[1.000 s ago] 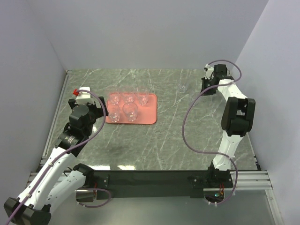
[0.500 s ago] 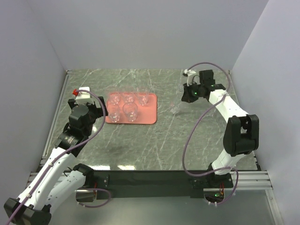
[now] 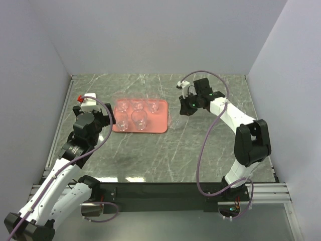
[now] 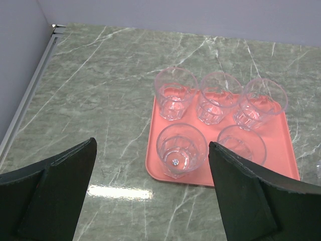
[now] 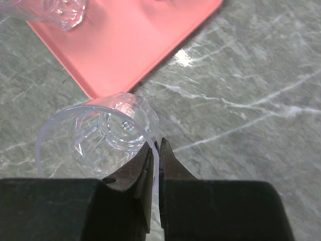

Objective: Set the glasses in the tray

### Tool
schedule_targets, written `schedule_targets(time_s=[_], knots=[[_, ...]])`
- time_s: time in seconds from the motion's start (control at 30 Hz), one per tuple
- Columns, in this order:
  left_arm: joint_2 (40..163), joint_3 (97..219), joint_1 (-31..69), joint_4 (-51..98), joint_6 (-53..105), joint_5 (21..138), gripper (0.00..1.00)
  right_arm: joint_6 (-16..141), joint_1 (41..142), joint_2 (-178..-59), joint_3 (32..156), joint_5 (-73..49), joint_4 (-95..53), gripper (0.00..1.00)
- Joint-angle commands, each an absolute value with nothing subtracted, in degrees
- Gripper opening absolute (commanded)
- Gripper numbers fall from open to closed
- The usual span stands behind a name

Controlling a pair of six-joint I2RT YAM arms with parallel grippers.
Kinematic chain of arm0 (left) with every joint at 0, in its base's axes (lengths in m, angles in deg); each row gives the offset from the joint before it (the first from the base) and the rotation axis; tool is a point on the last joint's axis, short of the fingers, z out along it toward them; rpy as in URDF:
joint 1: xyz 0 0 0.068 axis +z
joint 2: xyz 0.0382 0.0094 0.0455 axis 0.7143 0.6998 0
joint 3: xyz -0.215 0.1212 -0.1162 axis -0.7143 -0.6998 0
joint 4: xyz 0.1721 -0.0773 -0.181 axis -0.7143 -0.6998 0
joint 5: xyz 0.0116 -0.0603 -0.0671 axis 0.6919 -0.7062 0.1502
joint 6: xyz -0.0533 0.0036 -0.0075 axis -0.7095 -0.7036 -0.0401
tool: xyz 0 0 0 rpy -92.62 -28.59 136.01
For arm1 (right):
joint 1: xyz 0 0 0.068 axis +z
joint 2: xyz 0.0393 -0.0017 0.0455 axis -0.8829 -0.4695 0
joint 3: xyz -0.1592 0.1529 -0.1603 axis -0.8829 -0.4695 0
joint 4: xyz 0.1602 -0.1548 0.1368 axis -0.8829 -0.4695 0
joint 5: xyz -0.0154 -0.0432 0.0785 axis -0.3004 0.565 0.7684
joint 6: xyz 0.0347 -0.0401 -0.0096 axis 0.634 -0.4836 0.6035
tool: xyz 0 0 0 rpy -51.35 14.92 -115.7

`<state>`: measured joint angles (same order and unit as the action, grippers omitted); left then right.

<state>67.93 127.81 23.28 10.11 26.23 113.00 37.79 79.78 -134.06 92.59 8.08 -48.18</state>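
The salmon-pink tray (image 3: 158, 125) lies left of the table's middle with several clear glasses standing in it, such as the one at its front (image 3: 139, 120). My right gripper (image 3: 185, 107) is shut on the rim of another clear glass (image 3: 176, 121) and holds it just right of the tray's right edge. In the right wrist view the jaws (image 5: 156, 149) pinch the wall of this glass (image 5: 100, 135) above the marble, close to the tray's corner (image 5: 125, 45). My left gripper (image 4: 150, 193) is open and empty, short of the tray (image 4: 153, 160), facing a glass (image 4: 181, 149).
A white block with a red tip (image 3: 88, 101) sits on the left arm near the left wall. A metal rail (image 3: 65, 108) runs along the table's left edge. Purple-grey walls close in the back and both sides. The right arm's cable (image 3: 203, 135) hangs over the table.
My right arm has swung from the far right corner leftward to the tray's right edge, carrying the glass. The left arm has not moved.
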Motion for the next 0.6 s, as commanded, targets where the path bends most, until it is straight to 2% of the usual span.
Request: schedule_targets(time_s=[0.0,0.57], knots=[[67.6,127.6,23.6,12.3,26.5,112.5,0.99,37.7,83.1,-135.4,96.9,7.2,-47.2,0.0],[68.4,127.4,23.9,12.5,26.6,112.3,0.99,37.4,95.5,-149.8,111.0,-0.2,-52.9,0.0]])
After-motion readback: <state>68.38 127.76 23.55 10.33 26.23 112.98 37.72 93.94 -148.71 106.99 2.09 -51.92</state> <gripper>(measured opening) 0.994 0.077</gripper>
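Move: The right hand already holds a glass by its rim; the tray's empty front right place lies about 14 cm to its left, 3 cm back and 12 cm lower. The nearest standing glasses, their middles some 9 cm lower, are the rear right one, 8 cm ahead and 17 cm left, and the front middle one, roughly level ahead and 24 cm left. From the idle left hand that place is about 28 cm right, 4 cm ahead and 25 cm down. Keeping its pinch on the glass's rim, the right hand carries the glass left, about 10 cm, from the bare table beside the tray to over the tray's front right corner. It sinks some 3 cm on the way, faster towards the end, while the wrist turns about 10 degrees counter-clockwise; the fingers stay shut. ##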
